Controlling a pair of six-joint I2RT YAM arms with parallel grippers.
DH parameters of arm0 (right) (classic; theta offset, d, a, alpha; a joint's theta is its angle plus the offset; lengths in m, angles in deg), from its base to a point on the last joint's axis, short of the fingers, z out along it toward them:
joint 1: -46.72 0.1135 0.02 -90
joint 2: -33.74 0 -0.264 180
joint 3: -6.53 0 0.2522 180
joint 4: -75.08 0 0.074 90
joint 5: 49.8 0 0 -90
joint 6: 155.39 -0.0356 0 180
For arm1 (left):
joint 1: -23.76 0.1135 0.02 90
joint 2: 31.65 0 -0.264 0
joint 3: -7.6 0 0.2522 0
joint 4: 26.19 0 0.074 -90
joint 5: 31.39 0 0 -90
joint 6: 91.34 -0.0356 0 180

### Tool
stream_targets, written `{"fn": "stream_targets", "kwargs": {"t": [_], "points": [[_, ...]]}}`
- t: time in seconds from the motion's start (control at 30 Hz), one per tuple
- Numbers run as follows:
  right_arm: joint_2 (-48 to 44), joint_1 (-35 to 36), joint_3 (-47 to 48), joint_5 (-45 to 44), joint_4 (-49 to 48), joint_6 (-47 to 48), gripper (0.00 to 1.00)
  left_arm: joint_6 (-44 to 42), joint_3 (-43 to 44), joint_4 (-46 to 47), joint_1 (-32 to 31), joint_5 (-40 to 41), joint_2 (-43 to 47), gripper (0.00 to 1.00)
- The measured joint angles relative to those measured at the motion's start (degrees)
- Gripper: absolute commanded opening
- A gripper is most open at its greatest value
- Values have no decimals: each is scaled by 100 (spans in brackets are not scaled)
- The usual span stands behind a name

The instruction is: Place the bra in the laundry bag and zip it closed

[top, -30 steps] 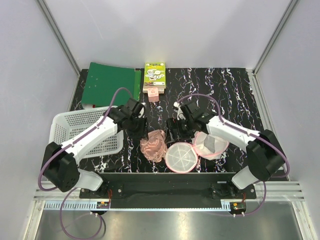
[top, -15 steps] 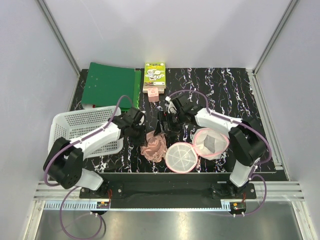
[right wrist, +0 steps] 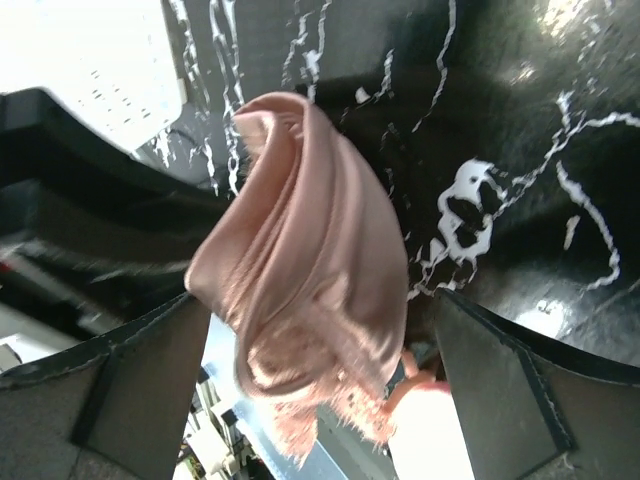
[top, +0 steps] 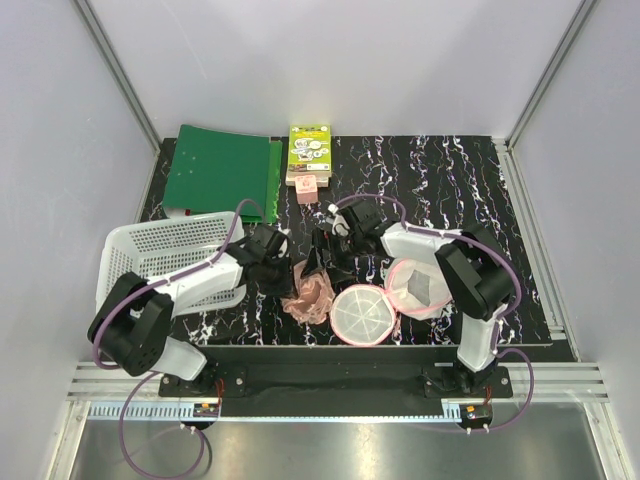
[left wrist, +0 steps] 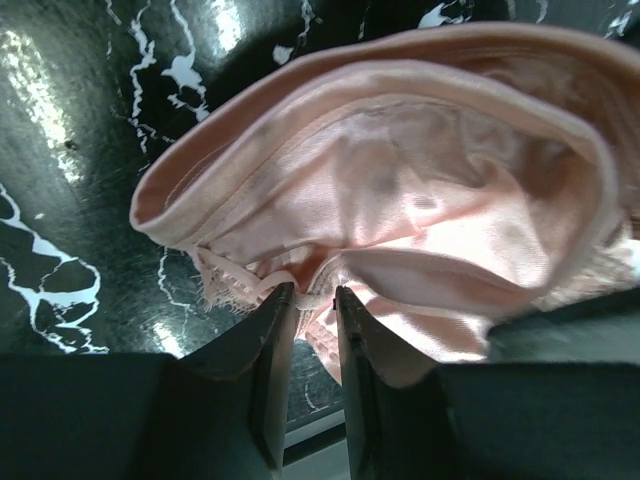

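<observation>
The salmon-pink bra (top: 309, 294) lies crumpled on the black marbled table, just left of the laundry bag. The bag is open: one round white mesh half (top: 360, 315) with pink edging lies flat, and the other half (top: 420, 287) is to its right. My left gripper (top: 284, 272) is at the bra's left edge. In the left wrist view (left wrist: 310, 292) its jaws are nearly shut on a trim edge of the bra (left wrist: 430, 200). My right gripper (top: 321, 262) is over the bra's far side, jaws wide open (right wrist: 315, 300) on either side of the bra (right wrist: 310, 250).
A white lattice basket (top: 150, 255) stands on the left, close to my left arm. A green folder (top: 220, 170), a green-and-yellow box (top: 308, 152) and a small pink cube (top: 308, 190) are at the back. The table's front edge is just below the bag.
My right gripper has swung left from beside the bag to over the bra. My left gripper has moved down to the bra's left edge. The bra has bunched up a little.
</observation>
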Motion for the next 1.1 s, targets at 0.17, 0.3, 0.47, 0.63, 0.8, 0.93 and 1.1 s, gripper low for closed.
{"fn": "stream_targets", "kwargs": {"t": [0.17,0.3,0.47,0.63,0.8,0.93,1.1], "points": [[203,9,-4,0,-205,-98,73,66,0,85,0,-39,15,27],[278,17,-28,-55,-446,-181,30,66,0,-28,0,-31,299,31],[284,22,-105,-212,-627,-118,0,28,0,-568,0,79,1325,50],[-195,-7,-114,-516,-225,4,0,26,155,-1128,15,129,2682,58],[-1784,-389,-144,-1126,579,306,0,129,448,-1165,15,13,2656,57],[-3270,-1014,-168,-2179,1384,592,0,262,457,-901,15,-354,2009,60],[-4546,-1252,-345,-3803,2509,623,0,393,535,-398,-271,-815,535,65]]}}
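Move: The bra lies bunched between the hands, propped up on the table: its middle is about 5 cm back of the right hand, 1 cm to its left and 3 cm lower; from the left hand some 4 cm to the right, 2 cm back and 1 cm lower. From the right hand, the laundry bag's open pouch is about 22 cm right and 4 cm back, its lid roughly 10 cm right and 9 cm back, both some 5 cm lower. Down a little, the wide-open right fingers shut on the bra's upstanding far edge, then carry it up about 16 cm and right some 20 cm towards the bag's pouch, the wrist swinging from pointing left towards forward. The left fingers, nearly shut at a strap, open wider and rise off about 12 cm, then drop halfway back and drift right, still opening. ##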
